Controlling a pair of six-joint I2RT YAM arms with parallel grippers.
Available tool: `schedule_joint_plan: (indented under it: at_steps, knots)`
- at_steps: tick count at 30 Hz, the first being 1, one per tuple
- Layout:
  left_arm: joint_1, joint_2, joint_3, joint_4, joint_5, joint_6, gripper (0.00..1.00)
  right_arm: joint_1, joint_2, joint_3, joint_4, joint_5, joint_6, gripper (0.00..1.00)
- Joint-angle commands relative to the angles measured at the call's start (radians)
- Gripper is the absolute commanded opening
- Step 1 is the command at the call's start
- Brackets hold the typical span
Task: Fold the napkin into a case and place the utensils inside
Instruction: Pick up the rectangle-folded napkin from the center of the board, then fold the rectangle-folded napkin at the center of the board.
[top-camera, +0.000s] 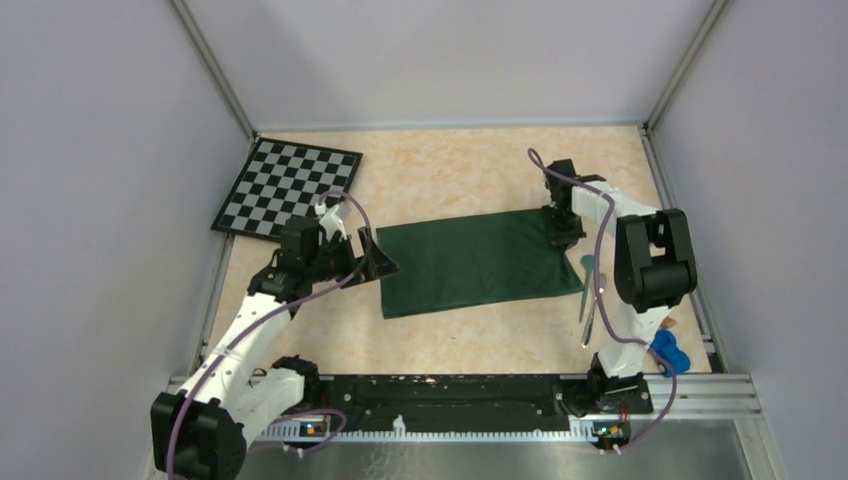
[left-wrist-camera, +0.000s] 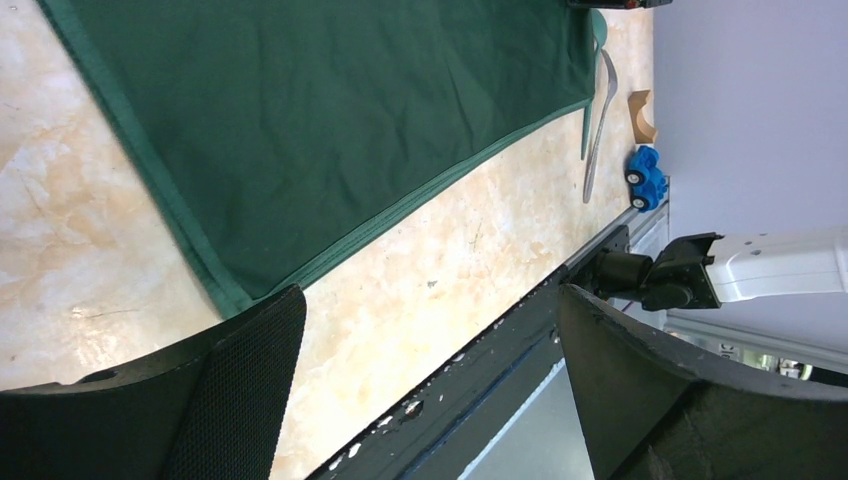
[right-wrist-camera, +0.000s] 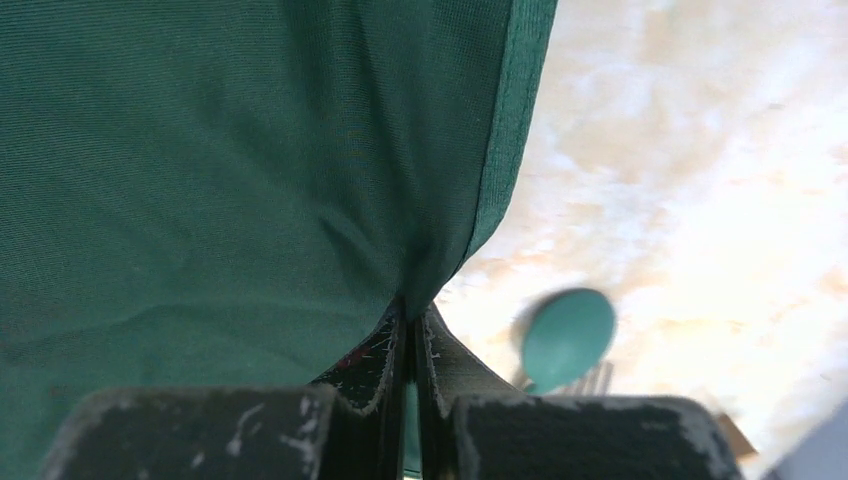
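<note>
The dark green napkin (top-camera: 470, 260) lies flat on the table as a wide rectangle; no narrow case is in view. My right gripper (top-camera: 565, 232) is shut on the napkin's right edge (right-wrist-camera: 490, 180), and the cloth puckers up between its closed jaws (right-wrist-camera: 412, 310). My left gripper (top-camera: 375, 255) hovers open over the middle of the napkin's left edge, holding nothing (left-wrist-camera: 430, 300). The utensils lie just right of the napkin: a silver fork (top-camera: 590, 312) (left-wrist-camera: 598, 120) and a piece with a round teal head (top-camera: 587, 263) (right-wrist-camera: 567, 338).
A black-and-white checkered board (top-camera: 288, 187) lies at the back left. A blue toy car (top-camera: 668, 352) (left-wrist-camera: 647, 175) and a small tan wooden piece (top-camera: 670, 323) (left-wrist-camera: 645, 115) sit near the right arm's base. A black rail (top-camera: 450, 395) runs along the near edge.
</note>
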Motion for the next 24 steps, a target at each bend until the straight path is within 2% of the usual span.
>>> schedule_joint_plan:
  at_steps: [1,8,18,24]
  knots:
    - [-0.001,0.004,-0.005,0.078,0.039,-0.033,0.99,0.003,-0.095,0.052,-0.019,0.158,-0.081,0.00]
    - [0.000,-0.015,-0.012,0.072,0.018,-0.035,0.99,0.068,-0.108,0.076,-0.036,0.150,-0.089,0.00]
    - [0.000,-0.050,-0.023,0.039,-0.044,-0.008,0.99,0.383,-0.051,0.245,-0.144,0.074,0.034,0.00]
    - [0.001,-0.069,-0.026,0.011,-0.086,-0.009,0.99,0.498,0.061,0.398,-0.181,-0.080,0.148,0.00]
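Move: Low at the napkin's right edge, the right hand already pinches the cloth. The napkin's middle lies about 18 cm to its left and 4 cm back; the far-off left edge, the way the cloth goes, some 37 cm to its left and 5 cm back. The spoon's middle is about 5 cm right and 8 cm back, the fork's 7 cm right and 12 cm back. From the left hand the napkin's middle is about 17 cm right, 3 cm ahead, 15 cm below. Keeping its shut fingers on the napkin's right edge, the right hand first lifts with a small tug of about 2 cm to the right, away from the napkin. It then doubles back and sweeps fast to the left over the cloth, some 20 cm, still climbing to about 8 cm up, and turns roughly 25 degrees counter-clockwise. ##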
